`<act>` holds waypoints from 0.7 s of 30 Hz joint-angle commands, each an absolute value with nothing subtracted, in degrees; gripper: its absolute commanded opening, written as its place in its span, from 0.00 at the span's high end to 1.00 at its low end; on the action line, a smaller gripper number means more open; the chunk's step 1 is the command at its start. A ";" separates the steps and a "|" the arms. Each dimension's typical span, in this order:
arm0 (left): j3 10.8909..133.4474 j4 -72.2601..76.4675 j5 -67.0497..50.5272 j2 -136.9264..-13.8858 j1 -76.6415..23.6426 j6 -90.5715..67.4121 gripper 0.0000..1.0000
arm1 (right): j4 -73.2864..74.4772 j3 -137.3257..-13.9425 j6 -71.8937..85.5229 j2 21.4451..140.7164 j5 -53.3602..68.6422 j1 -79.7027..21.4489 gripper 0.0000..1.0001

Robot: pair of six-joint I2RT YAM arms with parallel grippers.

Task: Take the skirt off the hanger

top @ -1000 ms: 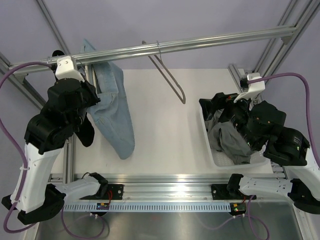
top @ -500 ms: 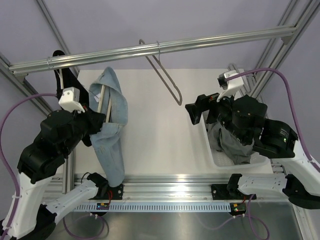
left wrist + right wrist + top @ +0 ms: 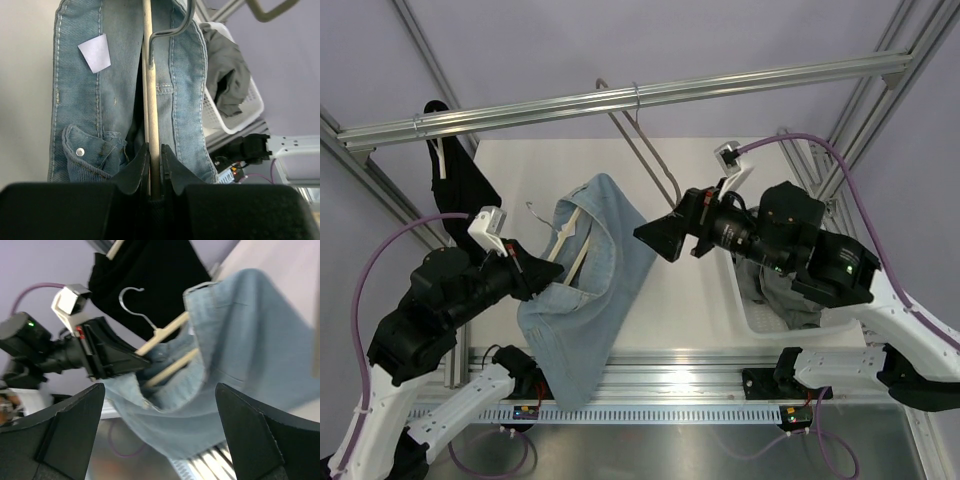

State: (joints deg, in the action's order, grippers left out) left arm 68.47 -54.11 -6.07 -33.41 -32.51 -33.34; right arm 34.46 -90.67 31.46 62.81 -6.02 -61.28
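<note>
The dark grey skirt (image 3: 782,292) lies crumpled in the white basket (image 3: 748,312) at the right, partly under my right arm; the left wrist view shows the skirt (image 3: 227,75) too. The grey-taupe hanger (image 3: 651,160) hangs bare on the rail. My left gripper (image 3: 545,272) is shut on the bar of a cream hanger (image 3: 150,90) carrying a light blue denim skirt, held over the table's front left. My right gripper (image 3: 655,238) is open, pointing left at the denim skirt with nothing between its fingers.
A black garment (image 3: 465,185) hangs on another pale hanger at the rail's far left. The metal rail (image 3: 740,82) crosses the back. The basket's wall (image 3: 250,105) stands at the table's right edge.
My left arm has taken the denim skirt on its cream hanger off the rail and swung it toward the table's middle. My right gripper left the basket, moved left and opened a little wider.
</note>
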 commanded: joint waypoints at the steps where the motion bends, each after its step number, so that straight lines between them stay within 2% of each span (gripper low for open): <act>1: 68.64 -41.40 -12.29 -31.47 -32.52 -35.15 1.00 | 24.79 -90.70 42.44 67.05 2.35 -61.08 0.01; 3: 68.38 -40.35 -13.01 -30.94 -32.52 -35.51 1.00 | 24.52 -92.28 46.83 70.29 2.72 -61.08 0.02; 4: 68.29 -40.34 -13.18 -30.85 -32.61 -35.51 1.00 | 24.00 -92.37 48.41 71.01 2.99 -61.08 0.08; 7: 68.38 -40.17 -13.80 -30.85 -32.52 -35.24 1.00 | 20.31 -92.20 52.37 73.73 2.64 -62.66 0.15; 15: 69.17 -40.43 -13.62 -30.85 -32.61 -35.16 1.00 | 23.64 -99.93 53.70 82.26 -12.38 -72.94 0.29; 17: 69.69 -40.78 -13.45 -30.67 -32.52 -34.98 1.00 | 22.25 -98.45 55.01 82.27 -13.79 -73.21 0.35; 21: 69.78 -40.87 -13.97 -29.80 -32.52 -34.89 1.00 | 22.67 -98.00 56.16 83.14 -15.29 -73.65 0.38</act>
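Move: The edge of the denim skirt's waistband beside the left fingers lies about 17 cm to the right hand's left, 4 cm back and 6 cm below. The left fingers, shut on the wooden hanger, are some 20 cm left, 5 cm back and 6 cm below the right hand; the hanger's hook is about 20 cm left and 5 cm ahead of the right hand, a little lower. From the left hand, that waistband edge is some 5 cm right, 2 cm ahead and 3 cm down. The right hand sweeps about 14 cm to its left towards the denim waistband next to the left fingers, sinking and then drawing back some 3 cm each, while it rolls about 20 degrees around its pointing line and its wide-open fingers narrow to roughly two thirds, still apart. The left hand keeps its pinch on the wooden hanger and lifts it about 2 cm with a slight drift to the right, holding the skirt up to the right fingers, whose contact with the cloth can't be made out. ##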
